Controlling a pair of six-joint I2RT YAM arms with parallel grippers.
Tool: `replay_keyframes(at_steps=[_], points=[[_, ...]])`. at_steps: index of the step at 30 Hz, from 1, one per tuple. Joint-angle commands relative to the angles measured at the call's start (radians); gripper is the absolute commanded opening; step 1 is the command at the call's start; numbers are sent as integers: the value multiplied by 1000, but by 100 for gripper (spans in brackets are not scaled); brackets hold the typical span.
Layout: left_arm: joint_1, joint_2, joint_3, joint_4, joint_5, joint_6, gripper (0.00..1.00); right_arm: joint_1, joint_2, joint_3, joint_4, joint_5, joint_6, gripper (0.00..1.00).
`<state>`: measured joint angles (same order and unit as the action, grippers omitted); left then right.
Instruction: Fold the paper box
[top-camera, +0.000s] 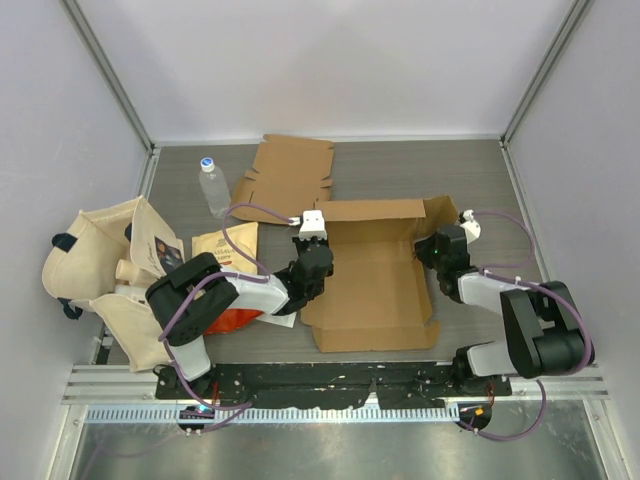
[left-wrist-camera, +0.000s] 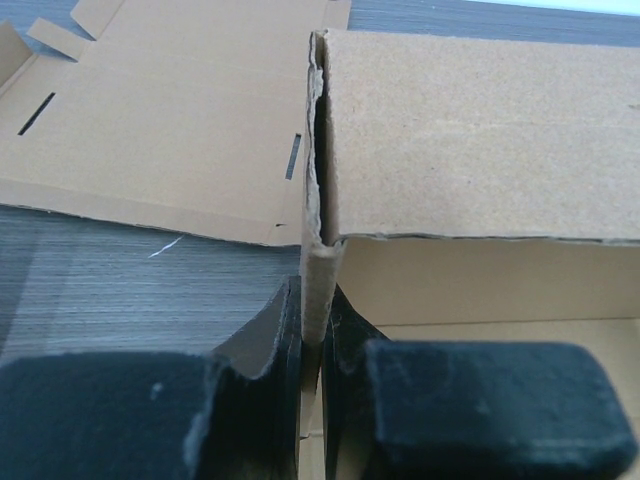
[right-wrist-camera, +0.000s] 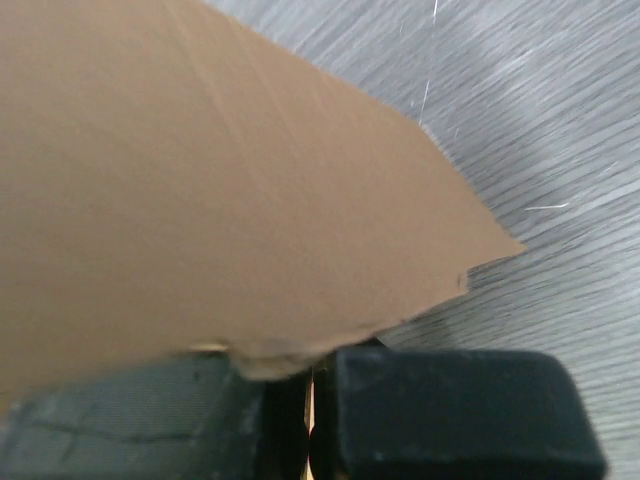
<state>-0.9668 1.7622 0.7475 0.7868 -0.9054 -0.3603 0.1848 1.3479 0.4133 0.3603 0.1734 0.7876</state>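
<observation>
The brown paper box (top-camera: 375, 285) lies partly folded in the middle of the table, its back wall raised. My left gripper (top-camera: 312, 262) is shut on the box's upright left wall. In the left wrist view that wall's edge (left-wrist-camera: 318, 285) stands pinched between the black fingers (left-wrist-camera: 250, 350) of that gripper (left-wrist-camera: 312, 345), with the raised back wall (left-wrist-camera: 480, 130) beyond. My right gripper (top-camera: 433, 250) is shut on the box's right side flap. In the right wrist view this flap (right-wrist-camera: 200, 170) fills most of the picture and runs down into the closed right gripper (right-wrist-camera: 312, 405).
A second flat cardboard blank (top-camera: 290, 175) lies at the back, seen too as a flat cardboard blank (left-wrist-camera: 160, 110) left of the box. A water bottle (top-camera: 213, 185), a brown packet (top-camera: 225, 245) and a cloth tote bag (top-camera: 100, 265) sit to the left. A red item (top-camera: 235, 320) lies under the left arm.
</observation>
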Motion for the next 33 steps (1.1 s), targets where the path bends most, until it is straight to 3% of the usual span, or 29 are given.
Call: replay_keyframes(at_steps=[1,7,17,25,31,33], points=[[-1,-40,16,31,0,-49,0,27,66,-28,130,-80,16,1],[-1,-33,13,29,5,-60,0,76,79,-10,89,-38,-24,1],[-1,-29,4,34,8,-68,0,71,172,-34,19,-37,113,4],[-1,-18,-16,63,-30,-48,0,7,-85,79,-366,17,21,20],[-1,-18,-16,60,-23,-48,0,-25,-315,149,-708,64,-80,39],[-1,-21,-17,61,-23,-43,0,-15,-375,171,-797,48,-96,40]])
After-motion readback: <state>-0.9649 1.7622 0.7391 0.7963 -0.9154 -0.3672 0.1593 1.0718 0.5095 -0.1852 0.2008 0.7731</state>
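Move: The right hand's shut fingertips are at the box's right wall; the far right corner is about 4 cm ahead, 1 cm left and 2 cm up. The upright side flap stands roughly 8 cm ahead, 3 cm right and 3 cm up, the far flap some 8 cm ahead, 9 cm left and 4 cm up. From the left hand, still pinching the left wall, that corner lies about 4 cm ahead and 19 cm right, nearly level. Right fingers push 3 cm left at the far right corner, then open, withdrawing back-right and up some 8 cm. ##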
